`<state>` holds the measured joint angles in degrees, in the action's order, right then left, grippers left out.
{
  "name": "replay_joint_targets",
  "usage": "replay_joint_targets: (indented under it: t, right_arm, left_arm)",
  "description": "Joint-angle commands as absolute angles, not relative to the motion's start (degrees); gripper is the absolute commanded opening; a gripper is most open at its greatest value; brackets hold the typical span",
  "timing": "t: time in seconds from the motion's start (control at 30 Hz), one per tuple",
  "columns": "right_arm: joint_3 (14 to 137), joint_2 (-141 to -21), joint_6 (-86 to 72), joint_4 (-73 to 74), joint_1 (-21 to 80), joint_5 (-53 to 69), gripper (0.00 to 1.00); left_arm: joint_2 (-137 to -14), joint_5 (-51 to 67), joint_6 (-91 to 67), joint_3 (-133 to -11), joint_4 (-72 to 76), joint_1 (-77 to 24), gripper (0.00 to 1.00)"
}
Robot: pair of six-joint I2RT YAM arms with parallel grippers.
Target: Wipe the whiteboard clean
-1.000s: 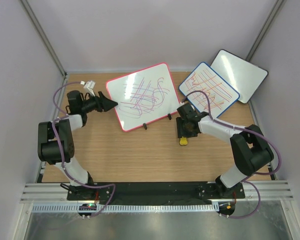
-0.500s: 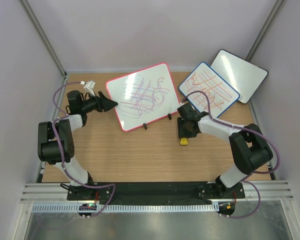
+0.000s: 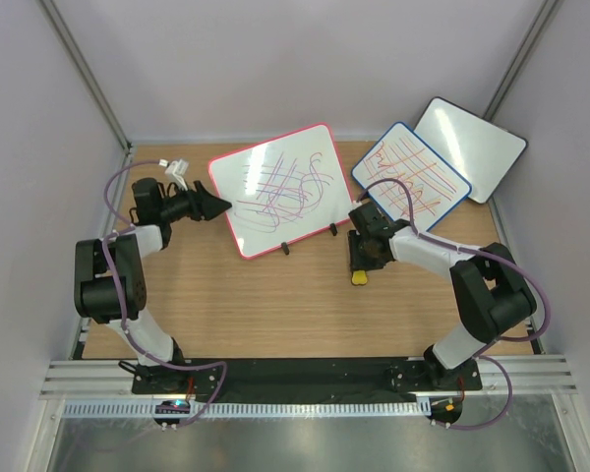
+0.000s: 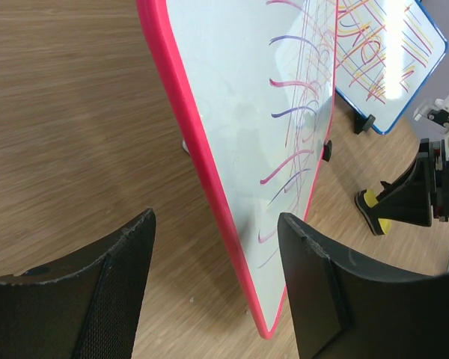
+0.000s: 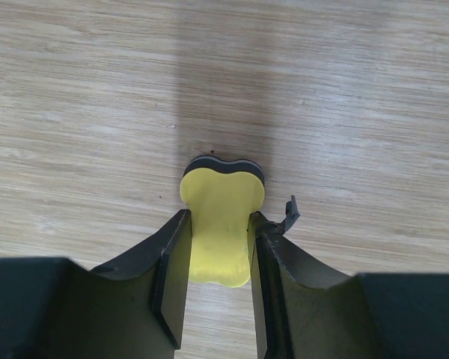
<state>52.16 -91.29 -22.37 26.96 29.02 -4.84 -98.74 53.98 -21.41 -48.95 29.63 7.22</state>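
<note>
The whiteboard (image 3: pixel 280 187), pink-framed and covered in purple-red scribbles, stands tilted on small black feet at the table's middle back. My left gripper (image 3: pixel 221 205) is at its left edge. In the left wrist view the board's (image 4: pixel 247 112) pink left edge sits between the open fingers of the left gripper (image 4: pixel 215 224), with a gap on both sides. A yellow eraser (image 3: pixel 360 278) with a black felt base lies on the wood right of centre. The right gripper (image 5: pixel 217 224) points down over it, its pads pressed against the narrow waist of the eraser (image 5: pixel 223 187).
A smaller blue-framed board (image 3: pixel 410 177) with red and yellow lines lies at the back right, and a black-framed blank board (image 3: pixel 469 135) behind it. A small white part sits on top of the left gripper. Walls close the table in on three sides.
The right gripper's jaws have closed in on the eraser's waist. The left arm and the whiteboard have not moved.
</note>
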Motion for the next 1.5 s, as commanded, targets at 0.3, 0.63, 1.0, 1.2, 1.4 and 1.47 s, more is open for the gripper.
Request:
replay_joint_targets:
  t: [0.3,0.63,1.0,1.2,1.4,1.47]
  right_arm:
    - [50.8,-83.33,-16.53,21.1,28.65,-4.22,0.01]
    - [59.58,-82.08,-9.33,11.7,28.92,-5.1,0.01]
    - [77.07,-97.71,-2.73,-1.38,30.23,-4.74,0.01]
    - [86.3,-107.03,-0.18,-7.37,32.16,-5.45,0.01]
    - [94.56,-114.16,3.78,-8.35,34.71,-7.29,0.01]
    - [95.71,-116.36,5.01,-9.05,36.2,-7.82,0.01]
  left_arm:
    - [-97.38,53.52,-17.84,-50.8,28.65,6.94,0.66]
    - [-99.67,54.84,-19.95,-53.17,31.28,7.12,0.59]
    - [-104.68,58.97,-25.22,-58.62,34.71,7.12,0.45]
    - [-104.41,62.05,-20.24,-60.64,28.42,7.21,0.08]
    - [-104.06,61.35,-13.1,-63.1,19.87,7.21,0.0]
    - [-104.06,61.26,-11.52,-63.63,17.85,7.21,0.0]
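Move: The right hand already grips the eraser on the table; the middle of the scribbled red-framed whiteboard lies about 20 cm ahead, 16 cm left and 12 cm higher. Its right clamp foot is some 11 cm ahead and 5 cm left at table level, the blue-framed board 22 cm ahead, 10 cm right, 10 cm higher. The red-framed board's left edge is about 2 cm ahead of the left hand and 1 cm right, just above it. The left fingers close on the red-framed board's left edge and pinch it, after easing about 3 cm forward and slightly up. Keeping its grip on the eraser, the right hand lifts it off the table and swings it some 23 cm forward, 17 cm up and 16 cm left to the upper part of the board, tipping up nearly 50 degrees to face it and turning somewhat counter-clockwise. ##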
